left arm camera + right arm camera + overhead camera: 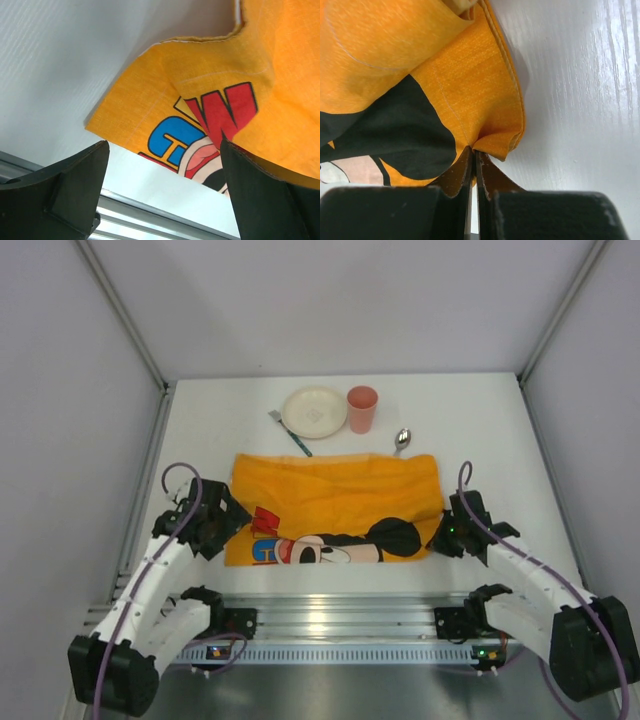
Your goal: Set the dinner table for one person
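An orange Mickey Mouse cloth [335, 508] lies spread on the white dinner table [480, 430], partly folded over itself. My right gripper [443, 537] is shut on the cloth's near right corner [492, 142], the fabric bunched at its fingertips [465, 165]. My left gripper [232, 523] stands open at the cloth's near left corner [125, 125], nothing between its fingers [75, 175]. Behind the cloth stand a cream plate [314, 411] and a pink cup [362, 408]. A fork [289, 432] lies beside the plate and a spoon [402, 439] beside the cup.
Grey walls enclose the table on the left, right and back. An aluminium rail [340, 620] with the arm bases runs along the near edge; it also shows below the left gripper [160, 220].
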You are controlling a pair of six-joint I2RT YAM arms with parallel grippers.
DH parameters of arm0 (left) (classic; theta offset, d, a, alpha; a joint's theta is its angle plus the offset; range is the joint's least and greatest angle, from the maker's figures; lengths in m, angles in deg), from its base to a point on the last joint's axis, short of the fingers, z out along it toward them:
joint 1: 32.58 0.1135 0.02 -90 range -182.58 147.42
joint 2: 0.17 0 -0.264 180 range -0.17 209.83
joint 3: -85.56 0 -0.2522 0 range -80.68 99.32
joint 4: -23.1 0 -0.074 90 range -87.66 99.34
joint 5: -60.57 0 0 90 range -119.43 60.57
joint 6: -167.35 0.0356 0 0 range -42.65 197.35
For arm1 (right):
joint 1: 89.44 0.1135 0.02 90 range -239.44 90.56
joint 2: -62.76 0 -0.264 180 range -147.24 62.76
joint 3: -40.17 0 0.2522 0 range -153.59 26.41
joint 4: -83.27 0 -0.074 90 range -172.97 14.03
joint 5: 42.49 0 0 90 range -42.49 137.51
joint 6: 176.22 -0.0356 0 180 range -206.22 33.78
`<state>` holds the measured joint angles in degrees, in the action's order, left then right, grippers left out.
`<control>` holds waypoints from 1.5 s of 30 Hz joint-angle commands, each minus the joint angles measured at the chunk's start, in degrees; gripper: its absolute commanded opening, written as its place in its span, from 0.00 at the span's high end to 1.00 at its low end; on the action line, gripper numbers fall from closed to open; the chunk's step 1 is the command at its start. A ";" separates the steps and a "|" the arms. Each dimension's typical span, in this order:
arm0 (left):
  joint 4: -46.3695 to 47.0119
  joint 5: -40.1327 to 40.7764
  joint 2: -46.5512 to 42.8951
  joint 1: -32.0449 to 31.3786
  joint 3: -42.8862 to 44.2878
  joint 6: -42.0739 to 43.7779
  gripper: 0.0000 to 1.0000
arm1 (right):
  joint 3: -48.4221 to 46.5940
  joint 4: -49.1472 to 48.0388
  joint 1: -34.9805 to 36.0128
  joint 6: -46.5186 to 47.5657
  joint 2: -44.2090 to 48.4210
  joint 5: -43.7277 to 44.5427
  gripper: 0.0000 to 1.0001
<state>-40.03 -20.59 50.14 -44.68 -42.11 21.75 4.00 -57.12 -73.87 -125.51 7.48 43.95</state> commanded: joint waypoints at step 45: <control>-24.22 0.38 1.08 0.14 36.22 4.52 1.00 | -43.15 31.94 -0.98 -1.14 15.05 9.71 1.00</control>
<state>-61.10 -29.16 45.31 -45.29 -9.15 24.79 -38.12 -23.24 -73.91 -127.52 26.93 48.19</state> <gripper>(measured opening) 0.025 0.009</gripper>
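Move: The cloth's near edge, a few centimetres in from its left corner, lies about 9 cm below the open left hand, 3 cm back and 2 cm right. From that hand the fork lies some 25 cm ahead and 8 right, the plate 31 ahead and 13 right. The right hand already holds the near-right corner; that left-hand stretch of edge lies about 36 cm to its left and 3 back, the spoon 19 ahead and 7 left. The left fingers pinch the cloth's near edge by its left corner, after sinking about 8 cm and drawing back some 4 with fingers tipping down; the right hand waits almost still, keeping its pinch on the near-right corner. Then both lift nearly straight up together, some 26 cm, fingers swinging outward, about 35 degrees on the left and 30 on the right. ##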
